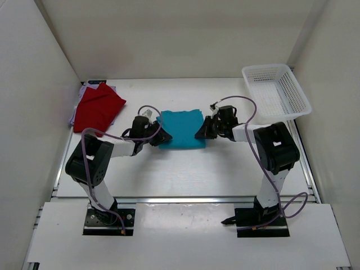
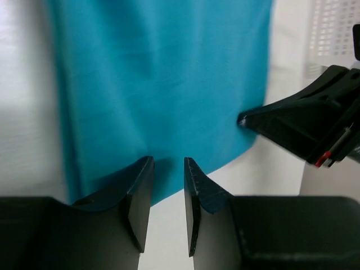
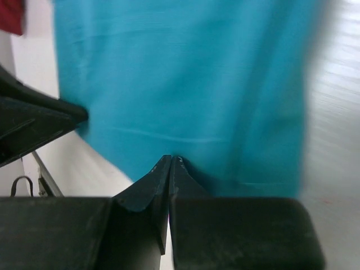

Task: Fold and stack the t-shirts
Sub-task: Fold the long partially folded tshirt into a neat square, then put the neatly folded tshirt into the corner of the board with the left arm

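Observation:
The teal t-shirt (image 1: 181,129) lies folded into a rectangle in the middle of the table. The deep red t-shirt (image 1: 98,107) lies at the far left on top of the lavender one (image 1: 75,115), of which only an edge shows. My left gripper (image 1: 159,136) is at the teal shirt's near left corner. Its jaws (image 2: 169,163) stand apart over the cloth edge (image 2: 157,84), with bare table between them. At the near right corner is my right gripper (image 1: 200,134). Its jaws (image 3: 171,159) are pressed together at the shirt's edge (image 3: 185,84), and no cloth shows between them.
A white lattice basket (image 1: 275,90) stands at the back right corner. White walls close in the table at the left, right and back. Each wrist view shows the other gripper's tip beside the teal shirt.

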You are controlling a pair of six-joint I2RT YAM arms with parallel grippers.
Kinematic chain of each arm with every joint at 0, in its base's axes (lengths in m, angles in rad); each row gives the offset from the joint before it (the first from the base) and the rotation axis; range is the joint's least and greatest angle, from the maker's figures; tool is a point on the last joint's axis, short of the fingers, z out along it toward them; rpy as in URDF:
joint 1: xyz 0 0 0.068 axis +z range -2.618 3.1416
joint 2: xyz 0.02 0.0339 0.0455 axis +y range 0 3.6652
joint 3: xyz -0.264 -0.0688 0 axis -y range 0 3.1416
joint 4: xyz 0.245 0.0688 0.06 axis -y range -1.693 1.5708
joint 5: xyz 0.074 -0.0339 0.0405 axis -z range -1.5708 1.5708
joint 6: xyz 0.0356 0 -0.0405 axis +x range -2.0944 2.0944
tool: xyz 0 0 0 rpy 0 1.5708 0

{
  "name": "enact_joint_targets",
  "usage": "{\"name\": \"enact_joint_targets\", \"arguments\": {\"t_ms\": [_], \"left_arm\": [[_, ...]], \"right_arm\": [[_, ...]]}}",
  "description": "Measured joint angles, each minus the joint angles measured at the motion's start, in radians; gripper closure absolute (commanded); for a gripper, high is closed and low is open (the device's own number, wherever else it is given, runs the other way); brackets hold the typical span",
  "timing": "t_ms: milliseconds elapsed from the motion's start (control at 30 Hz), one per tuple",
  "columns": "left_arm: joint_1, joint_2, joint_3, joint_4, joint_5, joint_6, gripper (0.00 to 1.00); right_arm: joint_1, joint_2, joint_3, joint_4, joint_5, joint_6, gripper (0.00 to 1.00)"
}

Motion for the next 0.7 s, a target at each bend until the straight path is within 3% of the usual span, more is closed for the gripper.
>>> {"name": "enact_joint_targets", "arguments": {"t_ms": [200,400,467,533,700], "left_arm": [[0.036,0.02,-0.142,0.119,0.042,-0.052,0.58],[0.056,-0.111,-0.244,0.151,0.072,-0.066,0.34],[0.074,-0.188,-0.262,0.125,0.055,-0.051,0.27],[0.094,-0.253,-0.262,0.103,0.02,-0.027,0.05],[0.113,-0.231,-0.202,0.047,-0.072,0.032,0.01]], "right_arm": [[-0.053,0.065,-0.023,0.023,-0.025,0.021,1.0],[-0.053,0.064,-0.023,0.039,-0.023,0.021,1.0],[-0.052,0.056,-0.024,0.036,-0.023,0.019,0.96],[-0.052,0.032,-0.031,0.033,-0.019,0.017,0.85],[-0.05,-0.111,-0.107,0.055,-0.006,0.04,0.67]]}}
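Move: The teal t-shirt's middle lies about 3 cm ahead, 5 cm right and 4 cm below the left hand; from the right hand it is some 3 cm ahead, 6 cm left and 4 cm below. The red t-shirt stack sits about 12 cm ahead and 29 cm left of the left hand, 3 cm lower. The white basket stands roughly 19 cm ahead and 32 cm right of the right hand, near its height. Both hands lower the hem about 3 cm, then open and rise, the left pulling about 6 cm leftward. ##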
